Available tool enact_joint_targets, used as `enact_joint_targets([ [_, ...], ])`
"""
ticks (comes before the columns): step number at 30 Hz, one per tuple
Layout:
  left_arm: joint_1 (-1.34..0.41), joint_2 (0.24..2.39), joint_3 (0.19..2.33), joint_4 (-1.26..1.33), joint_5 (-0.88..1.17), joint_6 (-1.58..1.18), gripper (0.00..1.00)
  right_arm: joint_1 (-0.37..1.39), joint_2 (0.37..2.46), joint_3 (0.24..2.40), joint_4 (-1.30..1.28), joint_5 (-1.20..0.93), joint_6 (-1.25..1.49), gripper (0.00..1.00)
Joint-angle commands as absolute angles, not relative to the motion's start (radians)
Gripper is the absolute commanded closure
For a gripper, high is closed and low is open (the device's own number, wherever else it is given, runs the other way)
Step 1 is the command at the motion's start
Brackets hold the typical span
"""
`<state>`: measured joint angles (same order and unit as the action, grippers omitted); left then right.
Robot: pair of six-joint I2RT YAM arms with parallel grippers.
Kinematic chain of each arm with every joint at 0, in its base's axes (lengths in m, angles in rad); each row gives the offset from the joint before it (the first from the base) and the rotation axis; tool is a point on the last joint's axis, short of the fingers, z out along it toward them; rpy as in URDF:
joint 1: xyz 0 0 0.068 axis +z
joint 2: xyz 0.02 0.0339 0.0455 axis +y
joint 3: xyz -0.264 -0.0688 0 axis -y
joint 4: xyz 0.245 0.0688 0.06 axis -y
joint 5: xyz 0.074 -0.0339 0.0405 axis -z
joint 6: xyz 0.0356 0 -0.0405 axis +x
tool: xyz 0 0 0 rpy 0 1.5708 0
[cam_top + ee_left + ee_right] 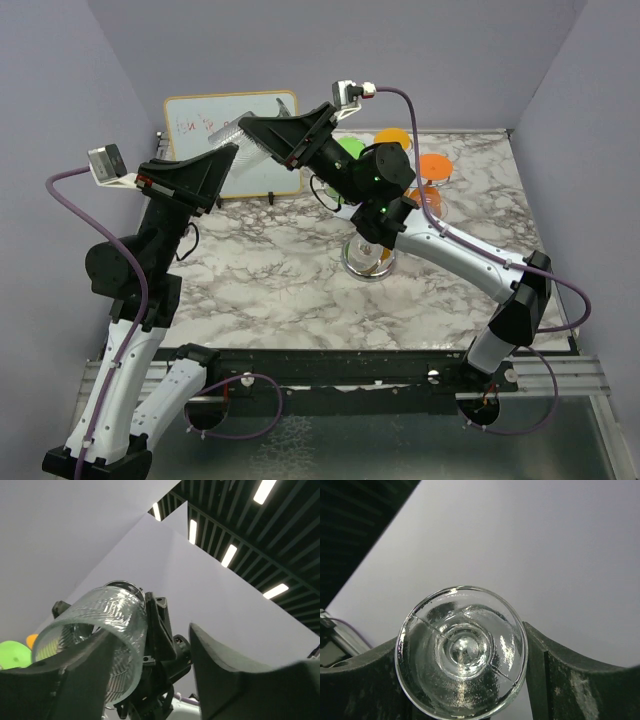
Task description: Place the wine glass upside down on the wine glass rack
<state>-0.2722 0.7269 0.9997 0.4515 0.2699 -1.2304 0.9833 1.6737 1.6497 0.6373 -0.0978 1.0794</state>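
The wine glass [237, 133] hangs on its side in mid-air between both arms, over the back left of the table. In the left wrist view its ribbed bowl [100, 625] rests by the left finger [75, 675]. My left gripper [150, 637] is open, with a wide gap to its other finger. The right wrist view faces the glass's round foot [461, 657]. My right gripper [462, 645] is shut on the glass, its fingers against both sides of the bowl. The wine glass rack [366, 266] shows only its mirrored base under the right arm.
A small whiteboard [200, 120] leans on the back wall behind the glass. Orange [435, 165], green [350, 147] and yellow [392, 136] plastic pieces sit at the back right. The marble table top [270, 280] reaches a black front rail [330, 365].
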Motion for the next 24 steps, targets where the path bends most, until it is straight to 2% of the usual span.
enact_joint_targets([
  [1,-0.27,0.708,0.989,0.422,0.347,-1.183,0.24,0.994,1.584,1.615,0.609,-0.044,0.93,0.65],
  [3,-0.27,0.717,1.002,0.361,0.397,-1.148,0.07,0.994,1.554,1.605,0.551,-0.014,0.875,0.66],
  [5,-0.27,0.728,1.019,0.266,0.44,-1.099,0.01,0.994,1.522,1.6,0.491,-0.004,0.813,0.67],
  [10,-0.27,0.724,1.052,0.01,0.497,-0.933,0.01,0.994,1.463,1.574,0.4,0.048,0.7,0.69],
  [18,-0.27,0.605,1.072,-0.055,0.57,-0.66,0.01,0.995,1.422,1.597,0.273,0.009,0.56,0.7],
  [24,-0.27,0.575,1.133,-0.185,0.591,-0.437,0.01,0.994,1.404,1.638,0.131,-0.118,0.433,0.7],
])
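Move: The clear wine glass already sits in the right fingers. From the left hand, letting go at its rim, the glass's middle is about 6 cm ahead, 5 cm right and 2 cm higher. The rack it goes to stands some 13 cm ahead of the right hand, 18 cm to its right and roughly 35 cm lower at mid-height; the hanging green glass is about 18 cm ahead, 13 cm right and 32 cm below. Finish opening the left gripper wide and come free of the glass's rim, sinking about 8 cm with a slight shift right, then drawing back while the wrist rolls so its left side rises. Keep the right fingers shut on the glass and carry it right and down towards the rack, about 4 cm each, tipping the upward-left-pointing fingers towards level and swinging them clockwise. ##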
